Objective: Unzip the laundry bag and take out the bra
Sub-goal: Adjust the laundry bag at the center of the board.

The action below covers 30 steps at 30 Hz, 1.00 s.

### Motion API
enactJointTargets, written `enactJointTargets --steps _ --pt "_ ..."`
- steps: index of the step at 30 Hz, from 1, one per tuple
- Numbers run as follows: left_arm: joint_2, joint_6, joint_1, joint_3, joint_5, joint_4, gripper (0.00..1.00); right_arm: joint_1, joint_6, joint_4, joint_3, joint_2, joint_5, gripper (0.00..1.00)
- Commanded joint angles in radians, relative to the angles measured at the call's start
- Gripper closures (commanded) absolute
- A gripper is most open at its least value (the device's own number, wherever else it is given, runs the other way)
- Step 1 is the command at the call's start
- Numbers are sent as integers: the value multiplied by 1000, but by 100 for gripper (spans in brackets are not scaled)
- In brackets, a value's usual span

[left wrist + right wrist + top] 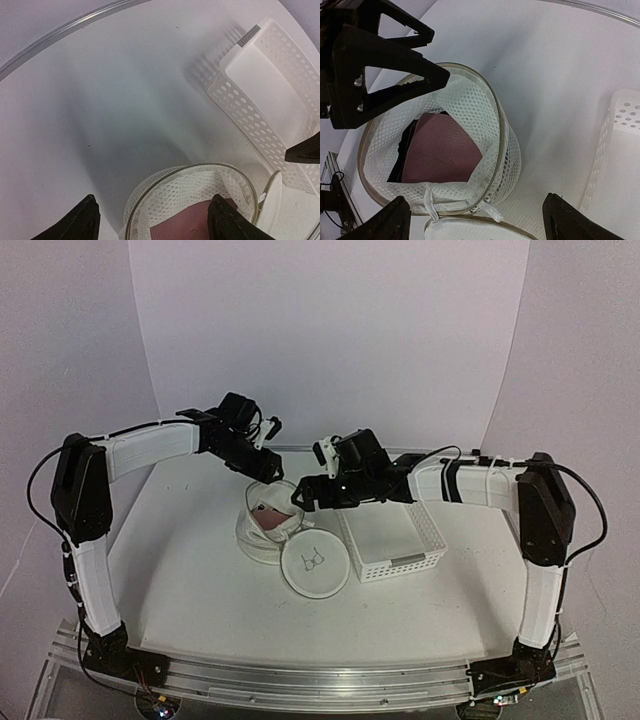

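The laundry bag [262,540] stands open in the middle of the table, and its round lid [315,567] lies flat at its front right. Inside shows a pinkish part of the bra [442,150] with a black edge beside it. My left gripper [155,220] is open and straddles the bag's far wall [175,192], one finger over the pink fabric and one outside. My right gripper [480,220] hangs open above the near rim and the zipper pull [487,210], holding nothing. The left gripper's fingers [395,55] show at the bag's far rim.
A white lattice plastic basket [392,540] sits just right of the bag, close under the right arm. It also shows in the left wrist view, basket [280,90]. The table's curved back edge [60,32] lies beyond the bag.
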Motion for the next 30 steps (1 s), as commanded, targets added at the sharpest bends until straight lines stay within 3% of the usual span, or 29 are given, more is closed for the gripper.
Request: enactJointTargets --steps 1,8,17,27,30 --pt "33 -48 8 44 67 -1 27 3 34 -34 114 56 -39 8" --pt "74 -78 27 33 78 0 35 1 62 -78 217 159 -71 13" --pt "84 -110 32 -5 36 1 55 -1 70 -92 287 239 -83 32" --pt "33 -151 31 -102 8 8 98 0 66 -103 344 271 -88 70" --pt "-2 -168 32 -135 -12 8 100 -1 61 -110 358 278 -83 86"
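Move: The open laundry bag's middle lies about 5 cm back, 1 cm right of and 11 cm below the left hand; from the right hand it is some 8 cm left, 1 cm back and 9 cm below. The opened lid lies about 7 cm straight back from the right hand and 13 cm below. The white basket is roughly 17 cm to the right hand's right, 2 cm back and 11 cm below. The laundry bag's open rim is taken from both sides: the left hand sinks about 8 cm with a little drift left and back, fingers tipping some 15 degrees steeper, and shuts on the zipper edge. The right hand goes down and left about 5 cm each way, edging forward and easing up a touch at the end, its wide-open fingers closing most of the way around the near edge. ##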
